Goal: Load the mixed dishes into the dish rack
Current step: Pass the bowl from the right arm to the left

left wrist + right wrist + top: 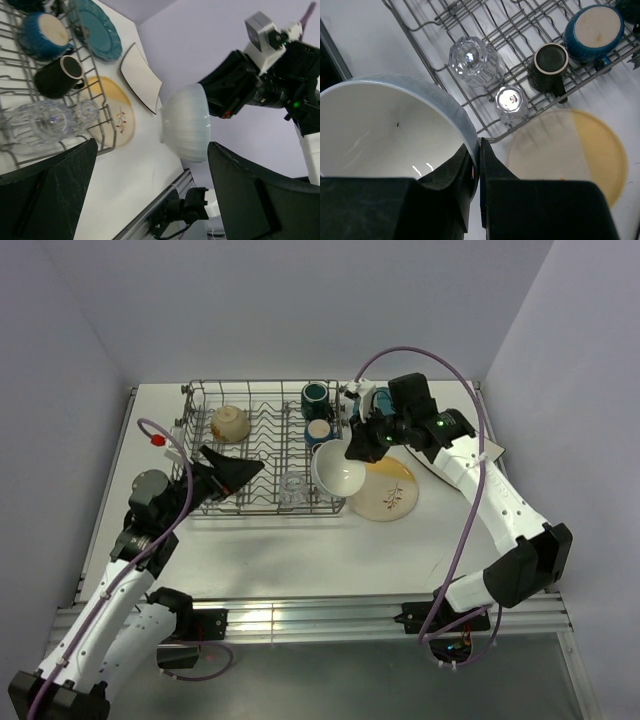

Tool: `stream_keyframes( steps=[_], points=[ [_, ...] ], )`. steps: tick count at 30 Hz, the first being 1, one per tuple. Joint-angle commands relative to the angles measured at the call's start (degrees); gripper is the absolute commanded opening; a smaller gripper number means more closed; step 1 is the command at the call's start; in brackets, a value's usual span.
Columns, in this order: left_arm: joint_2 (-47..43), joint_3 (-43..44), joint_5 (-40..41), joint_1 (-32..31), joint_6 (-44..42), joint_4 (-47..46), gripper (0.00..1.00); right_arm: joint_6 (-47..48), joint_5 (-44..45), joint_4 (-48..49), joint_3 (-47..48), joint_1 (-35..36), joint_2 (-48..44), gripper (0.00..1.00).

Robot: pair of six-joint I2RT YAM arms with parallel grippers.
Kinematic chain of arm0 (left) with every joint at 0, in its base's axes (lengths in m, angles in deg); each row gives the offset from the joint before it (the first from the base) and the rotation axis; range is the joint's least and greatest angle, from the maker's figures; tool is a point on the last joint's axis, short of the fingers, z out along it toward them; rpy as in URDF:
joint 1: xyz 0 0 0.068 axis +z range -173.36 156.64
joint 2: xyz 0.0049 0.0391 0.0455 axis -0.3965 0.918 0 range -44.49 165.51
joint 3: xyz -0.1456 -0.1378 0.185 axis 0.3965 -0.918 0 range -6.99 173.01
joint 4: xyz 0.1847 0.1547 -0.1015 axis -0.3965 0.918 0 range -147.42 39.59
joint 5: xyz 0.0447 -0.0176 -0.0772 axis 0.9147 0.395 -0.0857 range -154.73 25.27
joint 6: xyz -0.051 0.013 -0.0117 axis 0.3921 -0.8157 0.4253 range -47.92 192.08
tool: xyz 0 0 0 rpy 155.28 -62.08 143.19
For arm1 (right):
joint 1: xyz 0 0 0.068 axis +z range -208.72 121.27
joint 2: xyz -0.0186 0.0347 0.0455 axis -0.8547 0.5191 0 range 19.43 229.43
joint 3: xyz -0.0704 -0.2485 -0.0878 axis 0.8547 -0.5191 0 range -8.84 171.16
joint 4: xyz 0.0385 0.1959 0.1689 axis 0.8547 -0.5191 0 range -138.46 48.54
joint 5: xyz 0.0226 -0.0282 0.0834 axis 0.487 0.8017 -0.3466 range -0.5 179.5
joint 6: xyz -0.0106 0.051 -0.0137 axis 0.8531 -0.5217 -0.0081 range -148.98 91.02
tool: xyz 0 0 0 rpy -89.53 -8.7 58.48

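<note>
The grey wire dish rack (260,511) stands at the back of the table. It holds a cream bowl (230,423), a teal mug (315,396), a blue mug (318,430), a dark mug (550,62) and two clear glasses (472,60). My right gripper (479,150) is shut on the rim of a white bowl (337,468), held in the air over the rack's right front corner. A yellow-cream plate (390,490) lies on the table just right of the rack. My left gripper (235,468) hangs open and empty over the rack's left front part.
A teal scalloped plate (100,30) and a white square plate (141,79) lie on the table beyond the rack's right side, under the right arm. White walls close in the table on three sides. A metal rail (330,615) runs along the near edge.
</note>
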Motion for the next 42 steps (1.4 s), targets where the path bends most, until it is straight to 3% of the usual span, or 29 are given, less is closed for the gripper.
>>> stream_keyframes(
  steps=[1, 13, 26, 31, 37, 41, 42],
  points=[
    [3.4, 5.4, 1.0, -4.2, -1.7, -4.1, 0.99, -13.0, 4.4, 7.9, 4.1, 2.9, 1.1, 0.0],
    [15.5, 10.3, 6.2, -14.8, -3.5, -6.1, 0.99, -21.9, 7.0, 8.6, 8.5, 6.0, 5.8, 0.0],
    [18.9, 13.9, 9.1, -16.4, -5.4, -3.5, 0.99, -22.9, 7.9, 9.6, 7.3, 7.5, 5.7, 0.0],
    [14.2, 16.3, 15.4, -16.6, -13.4, 4.5, 0.99, -22.4, 7.4, 9.1, 7.7, 7.3, 6.2, 0.0],
    [13.5, 18.3, 13.3, -16.6, -16.6, 7.4, 0.99, -23.3, 6.2, 8.9, 8.7, 7.3, 7.1, 0.0],
    [10.9, 19.0, 12.4, -17.4, -28.0, 8.9, 0.99, -20.5, 5.2, 7.4, 9.7, 6.6, 7.6, 0.0],
    [9.9, 19.3, 13.1, -17.8, -35.3, 10.2, 0.99, -19.9, 4.7, 7.1, 9.9, 6.4, 7.6, 0.0]
  ],
)
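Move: The white bowl, held by its rim in the right gripper, is about 18 cm to the left hand's right, some 4 cm ahead and 5 cm below; the large glass in the rack is 8 cm ahead, 7 cm right and 23 cm down. From the right hand, the left gripper is about 22 cm left, 3 cm back and slightly above; the small glass is 6 cm ahead, 6 cm left, and the yellow plate 5 cm ahead, 10 cm right, both well below. Still pinching the bowl's rim, the right hand carries it about 5 cm left towards the open left gripper, swings some 10 degrees clockwise, then holds nearly still. The left hand first reaches about 8 cm right towards the bowl, then eases back left some 3 cm while rising about as much, rolling its left side up and keeping its fingers wide open, with no contact yet. ##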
